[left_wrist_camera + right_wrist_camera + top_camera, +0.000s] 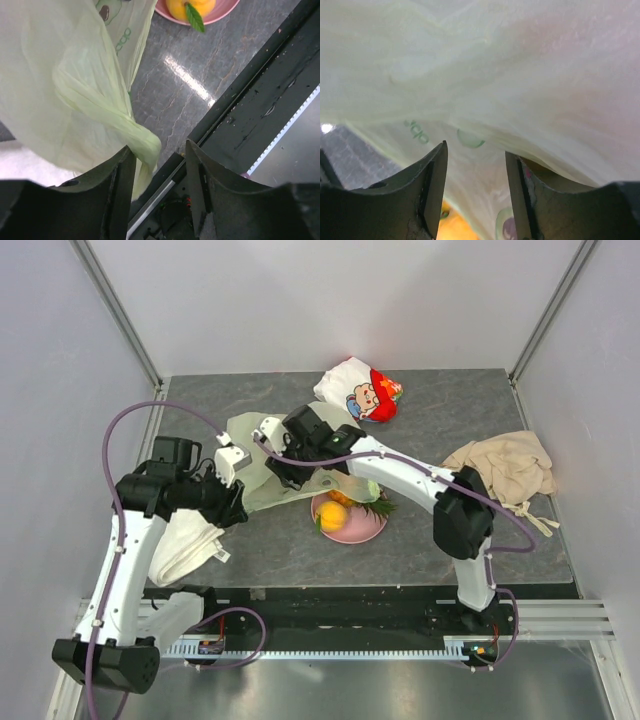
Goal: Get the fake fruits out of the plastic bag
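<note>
The pale-green plastic bag (262,462) hangs lifted between the two arms, left of the pink plate (352,532). On the plate lie an orange-yellow fruit (333,516) and a green pineapple crown (378,506). My left gripper (238,508) is open; in the left wrist view (157,150) a twisted bag handle (142,142) drapes against the left finger (117,180). My right gripper (285,478) is open too, its jaws (475,150) pushed against the bag film (485,75). An orange fruit (453,224) shows below the film. The left wrist view shows the fruit (190,6) on the plate (222,9).
A white-and-red cartoon pouch (360,390) lies at the back. A beige cloth (505,470) lies at the right. A white cloth-like bundle (185,545) lies under my left arm. The black rail (250,110) runs along the table's near edge.
</note>
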Controlling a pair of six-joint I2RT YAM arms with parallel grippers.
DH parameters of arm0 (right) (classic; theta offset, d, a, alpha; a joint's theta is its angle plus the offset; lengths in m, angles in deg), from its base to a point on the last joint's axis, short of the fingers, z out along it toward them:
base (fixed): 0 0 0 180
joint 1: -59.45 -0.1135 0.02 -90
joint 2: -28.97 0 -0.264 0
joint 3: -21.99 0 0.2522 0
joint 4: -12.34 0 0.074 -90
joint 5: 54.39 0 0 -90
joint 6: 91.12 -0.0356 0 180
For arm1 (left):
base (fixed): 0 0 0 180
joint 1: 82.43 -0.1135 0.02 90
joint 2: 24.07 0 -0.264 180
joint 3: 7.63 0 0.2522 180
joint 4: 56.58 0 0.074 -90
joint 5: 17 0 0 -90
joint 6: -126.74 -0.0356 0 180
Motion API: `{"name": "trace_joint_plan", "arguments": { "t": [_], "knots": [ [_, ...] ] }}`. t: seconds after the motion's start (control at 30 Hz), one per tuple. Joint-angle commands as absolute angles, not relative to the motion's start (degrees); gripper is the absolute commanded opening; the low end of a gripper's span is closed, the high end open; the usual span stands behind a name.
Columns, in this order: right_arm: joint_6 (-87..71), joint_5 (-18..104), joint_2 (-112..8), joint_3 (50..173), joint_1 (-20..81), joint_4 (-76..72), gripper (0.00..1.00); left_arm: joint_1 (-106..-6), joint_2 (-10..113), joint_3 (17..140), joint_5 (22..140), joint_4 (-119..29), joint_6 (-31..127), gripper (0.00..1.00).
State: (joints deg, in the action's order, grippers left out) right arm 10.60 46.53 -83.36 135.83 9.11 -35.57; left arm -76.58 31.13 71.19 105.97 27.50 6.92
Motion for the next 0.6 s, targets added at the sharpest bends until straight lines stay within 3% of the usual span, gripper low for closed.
{"name": "trace_joint_plan", "arguments": {
  "t": [0.0, 0.03, 0.07, 0.1, 0.23, 0.57],
  "knots": [
    [10.2, 41.1, -88.5, 143.2, 10.1, -32.7, 0.59, -73.9, 34.9, 71.6, 105.1, 17.7, 15.0, 0.4],
    [10.4, 39.6, -89.4, 143.8, 10.2, -32.3, 0.63, -73.9, 35.5, 71.9, 104.6, 17.1, 15.7, 0.2],
    [10.7, 37.9, -90.3, 144.6, 10.8, -32.0, 0.65, -73.9, 36.1, 72.5, 104.3, 16.8, 16.3, 0.07],
    [10.7, 36.8, -91.9, 145.1, 11.2, -31.6, 0.67, -73.9, 36.6, 72.9, 103.0, 16.7, 17.1, 0.02],
    [10.4, 30.7, -94.2, 146.0, 13.3, -29.8, 0.77, -73.9, 35.4, 75.4, 100.7, 14.0, 22.9, 0.02],
    [10.9, 24.3, -100.3, 151.1, 17.3, -27.2, 0.78, -73.9, 38.9, 77.7, 109.9, 5.3, 36.1, 0.02]
  ]
}}
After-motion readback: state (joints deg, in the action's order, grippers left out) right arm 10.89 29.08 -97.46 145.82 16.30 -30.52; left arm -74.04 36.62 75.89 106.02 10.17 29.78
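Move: Hanging between the left hand's half-open fingers is the bag's near-left rim, about 2 cm ahead, 1 cm right and 1 cm down; the orange on the plate is roughly 4 cm ahead and 22 cm right. From the right hand at the bag's mouth, the red fruit under the upper sheet lies some 12 cm ahead, 4 cm right and 8 cm down. The mango is about 10 cm ahead, level sideways, and the papaya 12 cm ahead, 8 cm left. Pinching the bag's rim, the left fingers shut as that hand slides forward, then it carries the rim forward and up, about 7 cm forward in all and 4–5 cm up, drifting right. Meanwhile the right hand drives some 13 cm forward under the upper sheet towards the red fruit, sinking 5 cm, then easing 4 cm right, turning about 20 degrees clockwise with fingers opening wider. ##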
